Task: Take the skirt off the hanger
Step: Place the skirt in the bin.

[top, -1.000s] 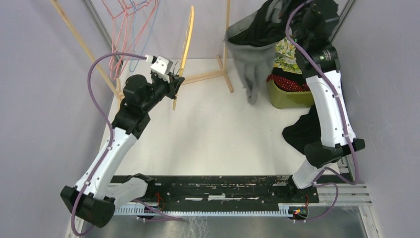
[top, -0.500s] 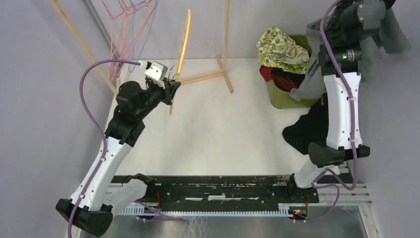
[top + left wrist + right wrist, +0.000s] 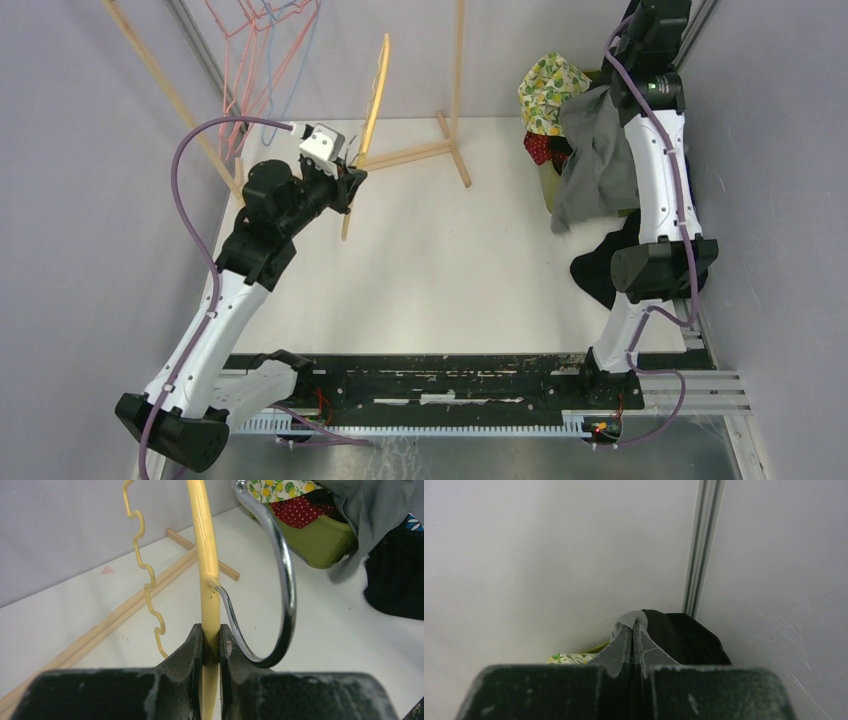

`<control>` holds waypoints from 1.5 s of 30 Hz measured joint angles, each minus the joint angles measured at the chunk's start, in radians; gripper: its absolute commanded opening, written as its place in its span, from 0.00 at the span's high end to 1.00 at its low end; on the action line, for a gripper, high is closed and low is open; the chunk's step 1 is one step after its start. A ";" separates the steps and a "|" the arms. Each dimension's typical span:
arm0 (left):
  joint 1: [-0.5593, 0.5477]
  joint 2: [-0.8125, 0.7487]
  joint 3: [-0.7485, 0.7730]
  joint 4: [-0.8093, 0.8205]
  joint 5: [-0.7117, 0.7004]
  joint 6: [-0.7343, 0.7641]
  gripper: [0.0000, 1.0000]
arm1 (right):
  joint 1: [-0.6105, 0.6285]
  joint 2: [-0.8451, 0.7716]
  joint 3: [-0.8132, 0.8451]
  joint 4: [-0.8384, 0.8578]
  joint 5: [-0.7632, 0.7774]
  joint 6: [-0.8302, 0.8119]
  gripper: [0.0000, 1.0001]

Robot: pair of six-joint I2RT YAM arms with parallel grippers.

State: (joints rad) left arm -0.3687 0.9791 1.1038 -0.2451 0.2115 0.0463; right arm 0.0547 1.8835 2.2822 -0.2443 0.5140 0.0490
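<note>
The yellow hanger (image 3: 375,85) stands on edge at the back left, bare, with its metal hook (image 3: 285,580) curling toward my left gripper. My left gripper (image 3: 211,640) is shut on the hanger's yellow bar (image 3: 206,555). The grey skirt (image 3: 595,150) hangs free at the back right, draped down along my right arm over the green basket (image 3: 320,535). My right gripper (image 3: 634,625) is shut on a fold of the skirt (image 3: 629,616), held high near the back wall. A dark part of the cloth (image 3: 684,635) bulges behind the fingers.
A lemon-print cloth (image 3: 545,90) and a red dotted cloth (image 3: 540,150) fill the basket. A black garment (image 3: 600,265) lies on the table by the right arm. A wooden rack (image 3: 455,100) stands at the back, with pink and blue wire hangers (image 3: 250,40) at the far left.
The right arm has carried the skirt from the back middle out to the right, then back over the basket. The left gripper and hanger have barely shifted.
</note>
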 measured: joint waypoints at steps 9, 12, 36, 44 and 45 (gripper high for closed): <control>0.000 0.022 0.034 -0.012 -0.003 0.000 0.97 | -0.068 0.063 0.253 -0.001 -0.019 0.093 0.99; 0.000 0.022 0.043 -0.012 -0.006 0.000 0.97 | -0.101 0.038 0.268 0.095 -0.007 0.139 0.99; 0.000 0.072 0.120 -0.061 -0.053 0.000 0.97 | -0.164 0.285 0.229 0.358 -0.314 0.859 0.99; 0.000 0.121 0.134 -0.070 -0.046 0.001 0.97 | -0.162 0.157 -0.214 0.253 -0.340 0.802 0.99; 0.000 0.127 0.139 -0.074 -0.045 0.001 0.97 | -0.160 0.157 -0.261 0.205 -0.340 0.769 0.99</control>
State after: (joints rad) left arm -0.3687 1.1065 1.2430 -0.3195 0.1669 0.0471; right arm -0.1051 2.0407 2.0216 -0.0395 0.1738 0.8177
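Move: My right hand already grips the grey skirt. The middle of the bin lies almost straight below, about 38 cm down and some 3 cm to the left. The floral cloth on the bin's left rim is about 12 cm left, 5 cm farther out and 23 cm down; the black garment on the table is some 17 cm back, 12 cm right and 50 cm down. From my left hand the bin's middle lies roughly 22 cm ahead, 46 cm right and 22 cm below. With my right fingers kept shut on the skirt's waistband, I swing the skirt up about 14 cm, backing off and drifting right some 5 cm each. Then I sweep about 15 cm forward and plunge nearly 30 cm towards the back of the bin, ever faster, rolling the hand's left side up some 40 degrees. My left hand keeps its pinch on the yellow hanger, easing slightly forward. ##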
